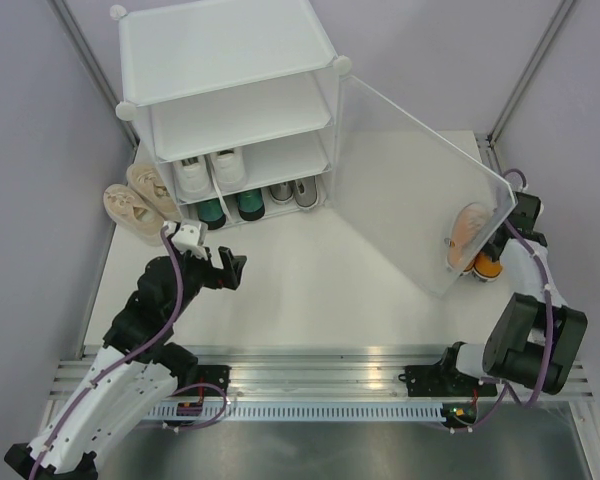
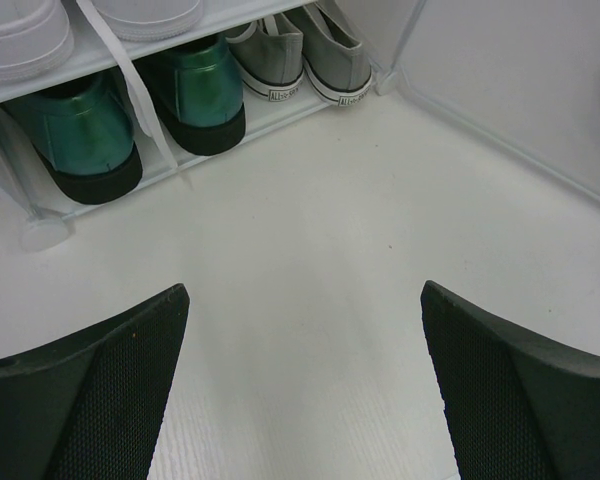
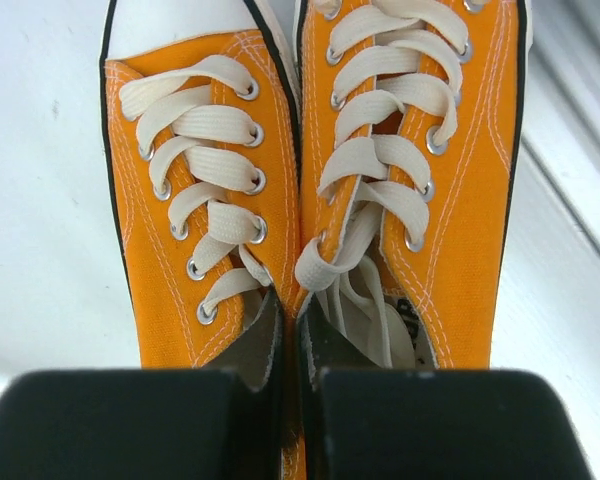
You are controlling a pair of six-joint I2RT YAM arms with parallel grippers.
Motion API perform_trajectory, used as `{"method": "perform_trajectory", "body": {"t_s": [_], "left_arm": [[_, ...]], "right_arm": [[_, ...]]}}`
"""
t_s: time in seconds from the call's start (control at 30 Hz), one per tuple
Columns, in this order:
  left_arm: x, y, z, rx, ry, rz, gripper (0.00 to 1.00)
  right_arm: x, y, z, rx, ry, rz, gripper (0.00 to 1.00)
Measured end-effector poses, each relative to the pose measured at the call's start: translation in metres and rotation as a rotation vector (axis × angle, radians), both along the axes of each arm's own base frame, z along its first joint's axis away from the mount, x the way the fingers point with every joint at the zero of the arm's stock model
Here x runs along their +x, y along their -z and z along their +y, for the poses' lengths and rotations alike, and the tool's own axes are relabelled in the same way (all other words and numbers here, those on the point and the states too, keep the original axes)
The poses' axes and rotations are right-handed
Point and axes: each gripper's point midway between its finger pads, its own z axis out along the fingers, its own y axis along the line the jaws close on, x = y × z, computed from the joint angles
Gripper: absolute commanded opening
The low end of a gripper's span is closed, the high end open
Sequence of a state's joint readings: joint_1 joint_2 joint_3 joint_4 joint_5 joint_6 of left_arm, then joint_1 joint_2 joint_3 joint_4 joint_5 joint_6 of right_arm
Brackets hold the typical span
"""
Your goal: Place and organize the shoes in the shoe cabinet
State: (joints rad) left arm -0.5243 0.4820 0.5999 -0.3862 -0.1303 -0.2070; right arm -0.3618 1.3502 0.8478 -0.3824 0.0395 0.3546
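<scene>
Two orange sneakers [image 3: 200, 220] lie side by side at the table's right, partly behind the clear door [image 1: 410, 180] of the shoe cabinet [image 1: 230, 60]. My right gripper [image 3: 292, 330] is shut on their two touching inner collars, one finger inside each shoe. White shoes [image 1: 210, 170] sit on the middle shelf. Dark green shoes [image 2: 80, 130] and grey shoes [image 2: 310, 55] stand on the bottom shelf. A beige pair [image 1: 140, 200] lies on the table left of the cabinet. My left gripper [image 2: 305, 330] hangs open over bare table in front of the cabinet.
The swung-open door panel [image 2: 520, 80] slants across the table's right half between the cabinet and the orange pair [image 1: 485, 265]. Grey walls close in the table on both sides. A metal rail [image 1: 320, 360] runs along the near edge.
</scene>
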Motion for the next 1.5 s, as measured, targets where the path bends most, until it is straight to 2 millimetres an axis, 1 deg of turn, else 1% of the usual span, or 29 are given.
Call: {"method": "perform_trajectory", "body": {"t_s": [0.2,0.23,0.37,0.47,0.5,0.6,0.7,0.77,0.87,0.97,1.17,1.27,1.37,1.5], "left_arm": [[-0.001,-0.003,0.001,-0.007,0.000,-0.012,1.00],[-0.001,-0.003,0.001,-0.007,0.000,-0.012,1.00],[-0.001,-0.003,0.001,-0.007,0.000,-0.011,1.00],[-0.001,-0.003,0.001,-0.007,0.001,-0.012,1.00],[-0.002,-0.003,0.001,-0.007,0.001,-0.012,1.00],[-0.002,-0.005,0.001,-0.012,0.001,-0.020,1.00],[-0.003,-0.006,0.001,-0.014,0.002,-0.025,1.00],[-0.003,-0.006,0.001,-0.014,0.002,-0.024,1.00],[-0.004,-0.006,0.000,-0.014,0.006,-0.025,1.00],[-0.004,-0.006,-0.001,-0.015,0.010,-0.025,1.00],[-0.004,-0.006,-0.001,-0.014,0.012,-0.025,1.00],[-0.004,-0.006,-0.001,-0.014,0.012,-0.025,1.00],[-0.004,-0.006,-0.001,-0.014,0.011,-0.025,1.00],[-0.004,-0.007,0.000,-0.015,0.009,-0.027,1.00]], "right_arm": [[-0.006,-0.073,-0.014,-0.116,0.064,-0.142,0.01],[-0.007,-0.088,-0.016,-0.138,0.080,-0.177,0.01],[-0.009,-0.126,-0.019,-0.168,0.104,-0.243,0.01],[-0.006,-0.163,-0.021,-0.183,0.112,-0.294,0.01],[-0.006,-0.180,-0.021,-0.190,0.113,-0.317,0.01],[-0.006,-0.240,-0.023,-0.228,0.122,-0.409,0.01],[-0.009,-0.313,-0.024,-0.288,0.136,-0.556,0.01],[-0.017,-0.359,-0.022,-0.326,0.140,-0.660,0.01],[-0.027,-0.403,-0.014,-0.349,0.122,-0.772,0.01],[-0.032,-0.430,0.001,-0.341,0.059,-0.845,0.01],[-0.030,-0.469,0.037,-0.293,-0.128,-0.951,0.01],[-0.033,-0.485,0.056,-0.274,-0.218,-1.013,0.01],[-0.041,-0.505,0.077,-0.240,-0.307,-1.094,0.01],[-0.057,-0.534,0.110,-0.142,-0.423,-1.223,0.01]]}}
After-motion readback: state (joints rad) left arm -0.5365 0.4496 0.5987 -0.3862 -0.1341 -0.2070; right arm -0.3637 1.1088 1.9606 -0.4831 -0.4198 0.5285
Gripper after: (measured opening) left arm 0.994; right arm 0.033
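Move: The right hand already holds the orange shoe pair just off the floor. The empty shelf space beside the white shoes lies some 48 cm to its left, 20 ahead and 10 up. The open door's free edge stands between, about 13 cm left and 10 back; the grey shoes sit below the space, about 46 cm left, 16 ahead. From the left hand, that space is about 28 cm ahead, 11 right and slightly lower. Keeping both orange shoes pinched together by their adjoining sides, the right hand hoists them fast and almost straight up, over 50 cm in all, beside the open door. The wrist tips the fingers from steeply down to slightly upward, some 70 degrees; in the last third the hand also swings about 13 cm left and turns counter-clockwise. ##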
